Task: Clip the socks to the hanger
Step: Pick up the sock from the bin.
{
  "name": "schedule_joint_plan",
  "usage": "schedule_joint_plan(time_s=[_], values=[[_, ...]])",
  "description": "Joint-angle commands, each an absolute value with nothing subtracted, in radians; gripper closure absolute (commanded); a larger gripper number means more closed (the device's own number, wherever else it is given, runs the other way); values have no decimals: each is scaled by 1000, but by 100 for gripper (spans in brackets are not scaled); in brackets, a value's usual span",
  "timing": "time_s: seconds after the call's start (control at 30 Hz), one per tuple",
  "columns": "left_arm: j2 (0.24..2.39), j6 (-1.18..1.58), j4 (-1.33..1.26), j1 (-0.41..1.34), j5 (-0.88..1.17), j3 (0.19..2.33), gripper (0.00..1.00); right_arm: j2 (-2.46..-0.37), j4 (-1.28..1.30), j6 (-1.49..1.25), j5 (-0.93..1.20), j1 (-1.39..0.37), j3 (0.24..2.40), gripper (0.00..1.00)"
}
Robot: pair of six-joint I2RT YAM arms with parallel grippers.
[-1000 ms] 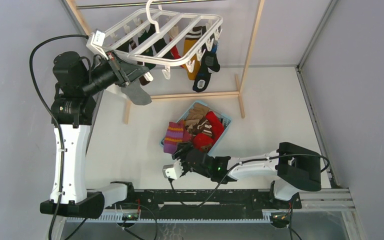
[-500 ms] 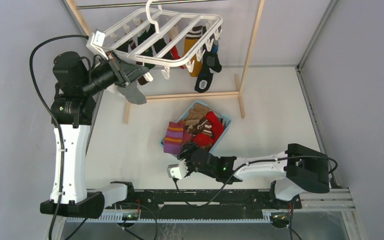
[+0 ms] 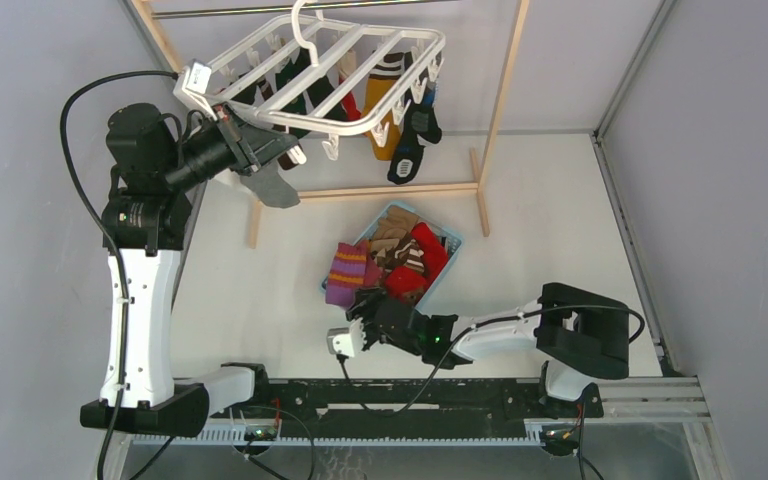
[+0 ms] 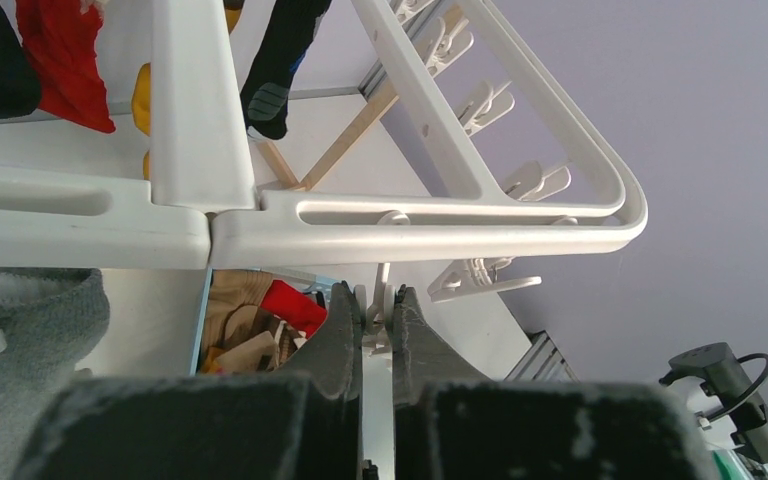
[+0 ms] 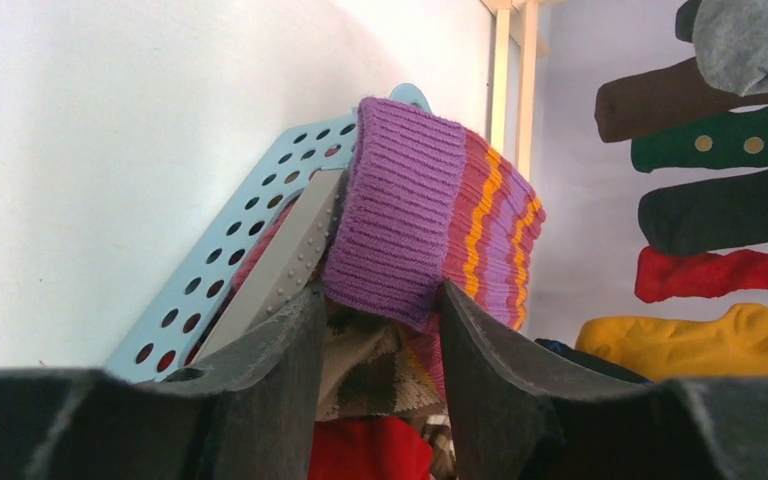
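Note:
The white hanger (image 3: 360, 45) hangs at the back with several socks clipped under it, among them a mustard one (image 3: 385, 100) and a black one (image 3: 405, 150). My left gripper (image 3: 288, 150) is raised under its near-left corner, and the left wrist view shows the gripper (image 4: 377, 297) shut on a dangling white clip (image 4: 379, 278) below the hanger (image 4: 410, 215). A grey sock (image 3: 275, 188) hangs just beside it. My right gripper (image 3: 368, 305) is at the basket's near end. Its open jaws (image 5: 385, 295) stand either side of the cuff of a purple-striped sock (image 5: 410, 230).
The light-blue basket (image 3: 450, 240) mid-table holds red, argyle brown and other socks; its perforated wall (image 5: 210, 290) is left of my right fingers. A wooden rack (image 3: 500, 90) carries the hanger, its base bar (image 3: 390, 190) lying on the table behind the basket.
The right arm shifted a little right, then back left, staying at the purple-striped sock, and its jaws have narrowed slightly. The left gripper has stayed on the clip.

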State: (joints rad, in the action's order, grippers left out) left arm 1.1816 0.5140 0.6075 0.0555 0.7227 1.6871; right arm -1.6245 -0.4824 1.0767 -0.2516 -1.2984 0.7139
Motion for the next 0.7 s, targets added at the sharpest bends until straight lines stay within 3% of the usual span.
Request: schedule_joint_plan(time_s=[0.0, 0.27, 0.47, 0.67], values=[[1157, 496, 636, 50, 776, 1726, 100, -1636, -576, 1082, -223, -1296, 735, 51], [1156, 494, 640, 51, 778, 1731, 100, -1584, -532, 984, -192, -1286, 790, 100], [1154, 482, 647, 49, 786, 1733, 100, -1458, -240, 646, 1, -1199, 950, 100], [1155, 478, 649, 49, 805, 1733, 100, -1349, -136, 346, 204, -1112, 1033, 100]])
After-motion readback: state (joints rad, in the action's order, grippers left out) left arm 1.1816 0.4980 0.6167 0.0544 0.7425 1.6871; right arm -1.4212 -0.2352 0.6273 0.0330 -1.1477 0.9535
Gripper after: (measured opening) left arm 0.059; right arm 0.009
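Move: The right hand's parted fingers are already at the purple cuff of the striped sock, whose middle lies about 4 cm ahead, 3 cm to the left and roughly level. The round red sock is some 10 cm to the right and 3 cm ahead; the brown-and-white sock 8 cm right and 8 cm ahead, both about 4 cm lower. From the left hand the striped sock is about 5 cm back, 3 cm right and 37 cm down. Edging about 1 cm left into the sock, the right hand shuts its fingers fully and pinches the purple cuff. It then lifts quickly, rising roughly 12 cm above its starting height and away from the bin, while the wrist rolls some 30 degrees about the line of the fingers, raising the hand's left side. ##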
